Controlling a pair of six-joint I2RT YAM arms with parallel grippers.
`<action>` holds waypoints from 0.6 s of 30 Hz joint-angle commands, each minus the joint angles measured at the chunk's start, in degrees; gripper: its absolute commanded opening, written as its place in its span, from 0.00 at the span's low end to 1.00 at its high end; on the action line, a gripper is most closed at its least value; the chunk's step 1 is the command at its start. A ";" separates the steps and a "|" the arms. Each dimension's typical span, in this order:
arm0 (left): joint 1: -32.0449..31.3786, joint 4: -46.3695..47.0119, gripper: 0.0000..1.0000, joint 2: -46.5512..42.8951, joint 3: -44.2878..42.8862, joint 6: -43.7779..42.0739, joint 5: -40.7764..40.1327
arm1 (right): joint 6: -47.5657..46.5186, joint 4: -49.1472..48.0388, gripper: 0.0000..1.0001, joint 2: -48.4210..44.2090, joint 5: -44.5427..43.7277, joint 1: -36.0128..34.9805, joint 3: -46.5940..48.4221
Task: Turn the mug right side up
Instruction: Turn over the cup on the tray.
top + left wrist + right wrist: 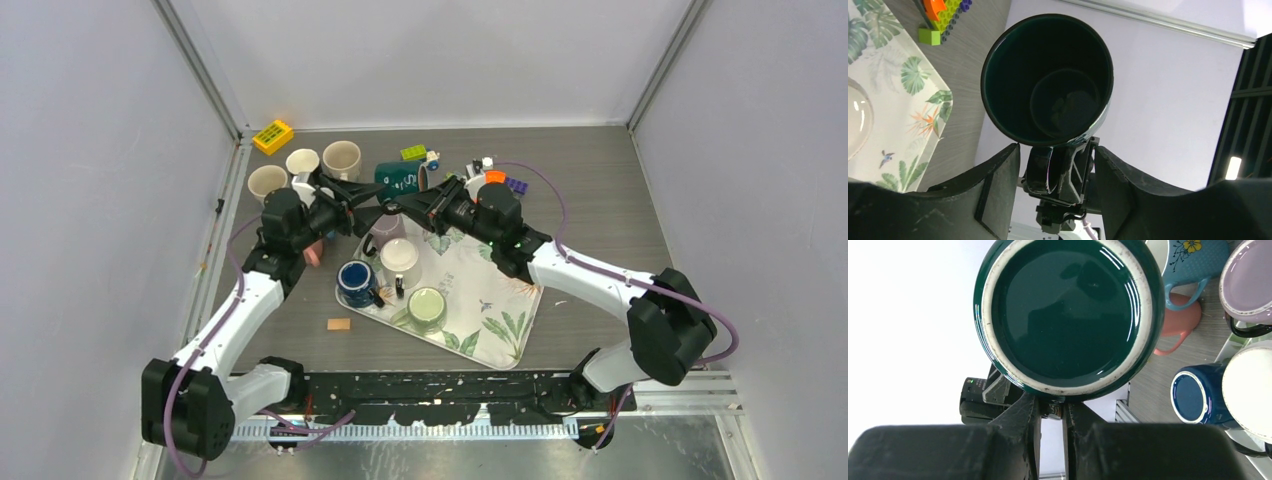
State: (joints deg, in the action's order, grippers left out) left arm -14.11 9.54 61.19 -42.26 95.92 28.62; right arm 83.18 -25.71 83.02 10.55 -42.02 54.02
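Note:
The dark green mug (403,180) hangs in the air above the back of the table, lying on its side. Its glazed base (1068,315) faces the right wrist camera and its open mouth (1048,80) faces the left wrist camera. My right gripper (1051,407) is shut on the mug's handle (1040,170) from below. My left gripper (1058,175) comes in from the other side with its fingers (998,185) standing on either side of the handle and of the right gripper's tips, a gap showing on both sides.
A leaf-patterned tray (500,330) holds a navy mug (356,281), a white mug (400,262), a green mug (426,308) and a lilac mug (385,228). Cream mugs (341,158) and a yellow block (273,135) stand at the back left, toy blocks (500,180) at the back.

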 commanded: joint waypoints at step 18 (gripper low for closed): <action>0.31 9.71 0.37 2.49 0.05 4.63 0.74 | 3.23 -14.72 0.01 2.02 0.87 -1.05 1.97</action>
State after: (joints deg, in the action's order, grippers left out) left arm -14.11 14.00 63.92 -42.06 99.90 28.58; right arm 85.69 -31.51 85.58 10.11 -42.37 53.98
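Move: The green mug hangs on its side in my right fingertips, pinched by the handle. From my left fingers the handle is about 3 cm right and 1 cm ahead, level; the mug body is about 6 cm ahead and 5 cm right. From my right hand the body lies 5 cm ahead and 1 cm right, my left fingers 3 cm left. Some 21 cm below my left hand, the purple mug stands 5 cm ahead, the white mug 3 cm back and 3 cm right. I narrow my left fingers around the green mug's handle, from a bit over half open to about a third, while easing that hand roughly 1 cm forward, with a small rise that sinks back. My right hand keeps its pinch on the handle and brings the mug about 1 cm left, slightly forward and up, towards my left fingers. ##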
